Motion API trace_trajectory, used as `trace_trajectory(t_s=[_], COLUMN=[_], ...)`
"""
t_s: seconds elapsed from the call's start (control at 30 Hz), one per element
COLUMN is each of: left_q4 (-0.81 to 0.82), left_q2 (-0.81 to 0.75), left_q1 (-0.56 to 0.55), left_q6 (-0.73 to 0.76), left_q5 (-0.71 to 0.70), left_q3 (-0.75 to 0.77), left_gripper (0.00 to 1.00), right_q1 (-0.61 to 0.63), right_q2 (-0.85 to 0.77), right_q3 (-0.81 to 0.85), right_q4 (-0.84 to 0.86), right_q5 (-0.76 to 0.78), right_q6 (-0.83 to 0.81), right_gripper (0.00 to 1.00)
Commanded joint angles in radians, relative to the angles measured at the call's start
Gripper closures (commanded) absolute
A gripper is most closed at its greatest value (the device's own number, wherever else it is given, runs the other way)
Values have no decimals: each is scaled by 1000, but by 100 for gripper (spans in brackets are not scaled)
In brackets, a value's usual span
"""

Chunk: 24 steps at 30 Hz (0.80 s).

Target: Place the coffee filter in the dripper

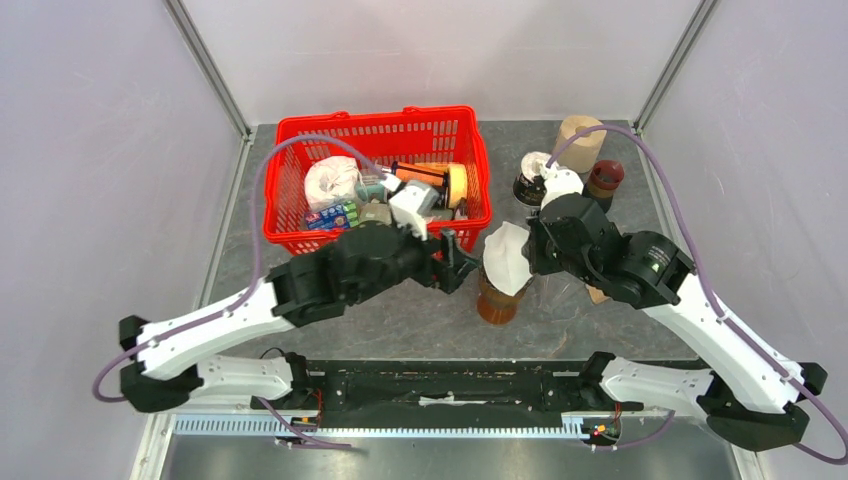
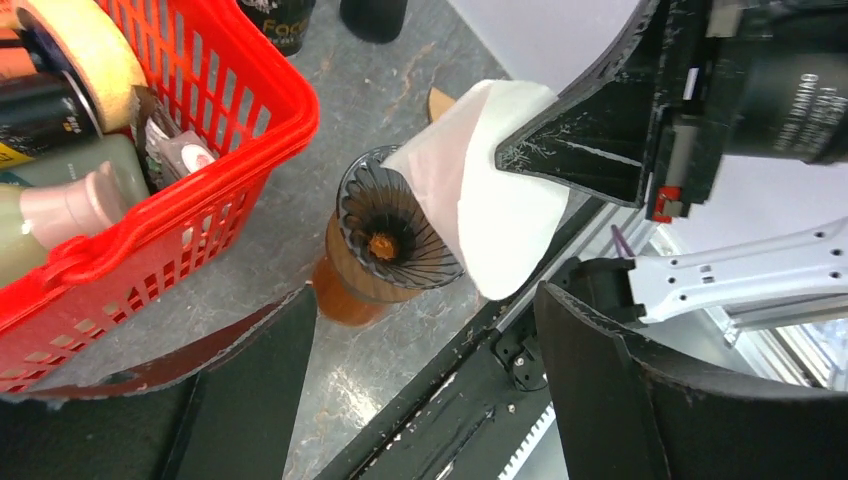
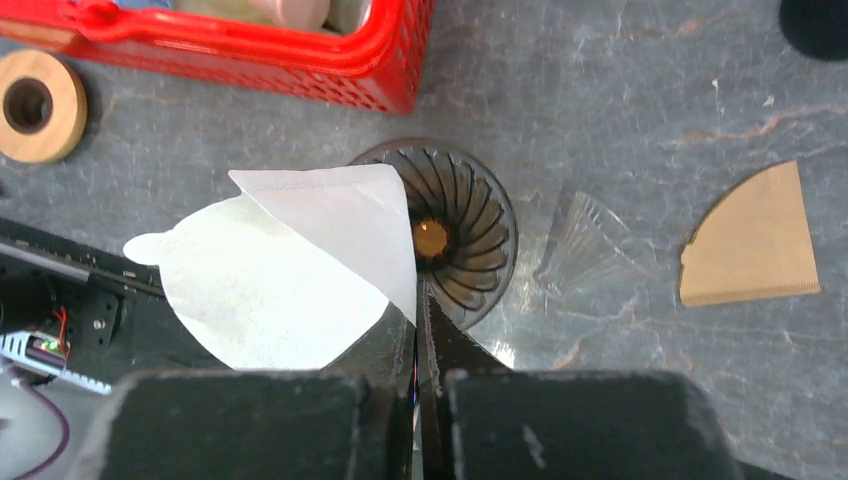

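My right gripper (image 3: 415, 300) is shut on one edge of the white paper coffee filter (image 3: 270, 260), which hangs partly unfolded just above the dripper's near side. The dripper (image 3: 465, 240) is a dark ribbed cone sitting on an amber jar (image 1: 497, 300). In the top view the coffee filter (image 1: 507, 258) covers most of the cone. My left gripper (image 2: 420, 300) stands wide open with nothing between its fingers, a short way left of the dripper (image 2: 395, 235) and apart from the filter (image 2: 480, 190). From above, the left gripper (image 1: 458, 262) and right gripper (image 1: 532, 250) flank the jar.
A red basket (image 1: 380, 130) full of groceries stands behind the left arm. A brown paper filter (image 3: 750, 240) and a clear plastic cone (image 3: 585, 245) lie right of the dripper. A wooden ring (image 3: 35, 105) lies by the basket. Jars (image 1: 527, 180) and a brown cylinder (image 1: 580, 140) stand at the back.
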Motion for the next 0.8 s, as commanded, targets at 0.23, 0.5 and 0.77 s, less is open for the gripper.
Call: trace_trajectory(t_s=[0.23, 0.5, 0.77], left_q4=[-78, -65, -49], left_q2=[-171, -197, -248], left_q1=[-1, 1, 0], left_q6=[-87, -115, -108], left_q5=[-360, -400, -429], left_q3=[-222, -311, -350], left_gripper=[12, 11, 10], right_q1=[-4, -47, -167], right_q2=[101, 181, 268], right_q3=[106, 151, 142], right_q4=[-248, -308, -250], right_q5=[-120, -132, -216], right_q6=[-2, -21, -74], right_gripper=[100, 100, 100])
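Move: The right hand, already pinching the filter, has the dripper on its server some 13 cm below, about 2 cm ahead and 1 cm left. Straight under the dripper is the coffee server. The clear glass funnel lies on the table about 5 cm ahead and 13 cm to the right of that hand; the red basket's middle is some 23 cm ahead and 26 cm left. From the empty left hand, the dripper is about 6 cm ahead, 8 cm right and 17 cm down. Still pinching the filter by its edge in shut fingers, the right hand lowers it about 5 cm towards the dripper, drawing back a little before easing forward again, while the wrist tips some 20 degrees further down and its left side dips. The open left hand withdraws to the left and down, away from the filter, turning counter-clockwise. ##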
